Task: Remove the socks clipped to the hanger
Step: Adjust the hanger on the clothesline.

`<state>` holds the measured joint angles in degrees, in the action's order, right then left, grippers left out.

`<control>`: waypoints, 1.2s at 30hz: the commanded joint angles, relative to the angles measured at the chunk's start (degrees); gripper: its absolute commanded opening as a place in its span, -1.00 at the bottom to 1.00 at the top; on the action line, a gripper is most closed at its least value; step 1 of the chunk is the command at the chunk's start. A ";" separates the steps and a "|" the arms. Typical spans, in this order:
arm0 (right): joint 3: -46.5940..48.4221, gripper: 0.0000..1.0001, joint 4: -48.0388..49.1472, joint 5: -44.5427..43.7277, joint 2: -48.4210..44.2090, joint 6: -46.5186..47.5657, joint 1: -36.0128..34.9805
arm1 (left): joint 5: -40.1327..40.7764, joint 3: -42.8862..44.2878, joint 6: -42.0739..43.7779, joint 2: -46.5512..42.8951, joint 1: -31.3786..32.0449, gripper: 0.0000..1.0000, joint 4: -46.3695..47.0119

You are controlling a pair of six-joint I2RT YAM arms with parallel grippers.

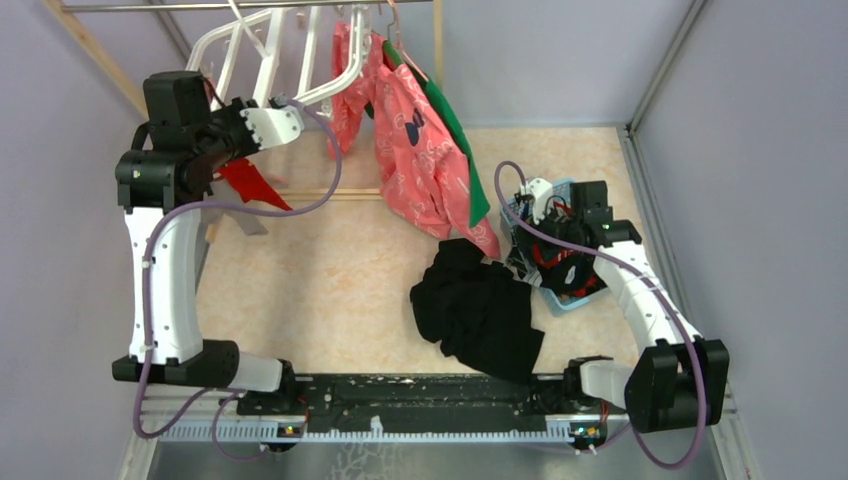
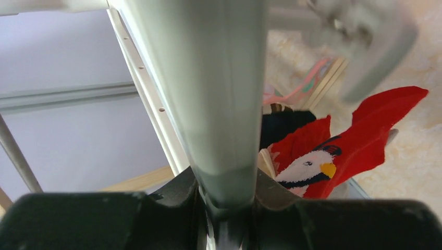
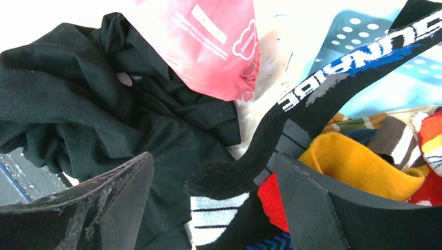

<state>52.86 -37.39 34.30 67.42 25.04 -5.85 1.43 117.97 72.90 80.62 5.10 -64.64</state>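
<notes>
The white hanger (image 1: pixel 255 60) hangs from the rail at the back left. My left gripper (image 1: pixel 292 112) is shut on one of its bars (image 2: pixel 219 94), with both jaws pressed against the bar's sides (image 2: pixel 228 187). A red sock with a white bird pattern (image 2: pixel 365 140) hangs below the hanger (image 1: pixel 250 185). My right gripper (image 1: pixel 522 212) stands open (image 3: pixel 213 177) low over a heap of loose socks: a black lettered sock (image 3: pixel 312 99), a mustard yellow one (image 3: pixel 359 161) and red ones. Nothing is held between its fingers.
The loose socks lie in a blue perforated basket (image 1: pixel 572 300) (image 3: pixel 359 36) at the right. A black cloth heap (image 1: pixel 480 310) (image 3: pixel 78 104) lies mid-table. A pink printed shirt (image 1: pixel 420 150) (image 3: pixel 208 47) and a green garment (image 1: pixel 462 150) hang from the rail.
</notes>
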 commanded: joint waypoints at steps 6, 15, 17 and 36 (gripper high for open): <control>1.45 0.72 1.40 1.50 1.31 -0.33 -0.57 | -0.35 -4.66 -9.66 -1.84 2.76 -0.56 -0.11; 0.98 0.72 1.42 0.99 1.24 -0.38 -0.57 | 8.75 -6.16 -18.07 -0.24 14.66 -0.23 3.68; 0.81 0.72 1.39 1.00 1.11 -0.37 -0.58 | 9.56 -5.85 -19.98 0.45 16.29 -0.15 4.26; 0.43 0.72 1.41 0.92 1.12 0.01 -0.59 | 8.92 -5.30 -22.91 -3.73 19.15 0.63 -1.16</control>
<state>52.86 -37.41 34.35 69.06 24.88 -6.22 10.90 111.68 50.59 80.71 23.77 -59.31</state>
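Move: The left fingers are still closed on the near end of the white hanger. Its frame's middle lies about 8 cm ahead, 7 cm right and slightly higher. The clothesline runs crosswise roughly 10 cm ahead and 15 cm up. The red sock hangs some 17 cm below and 3 cm back; the pink shirt is about 30 cm right, 8 cm ahead, 20 cm lower. From the right hand, the hanger is around 48 cm left, 16 cm ahead and 32 cm up. Rightward by about 10 cm and down some 3 cm, the left hand brings the near end of the hanger towards the pink shirt's side. It keeps its grip for the first few centimetres, then opens the fingers wide while still travelling, the wrist rolling about 15 degrees with its right side rising. It settles with the frame bar still between or right beside the spread fingers. ##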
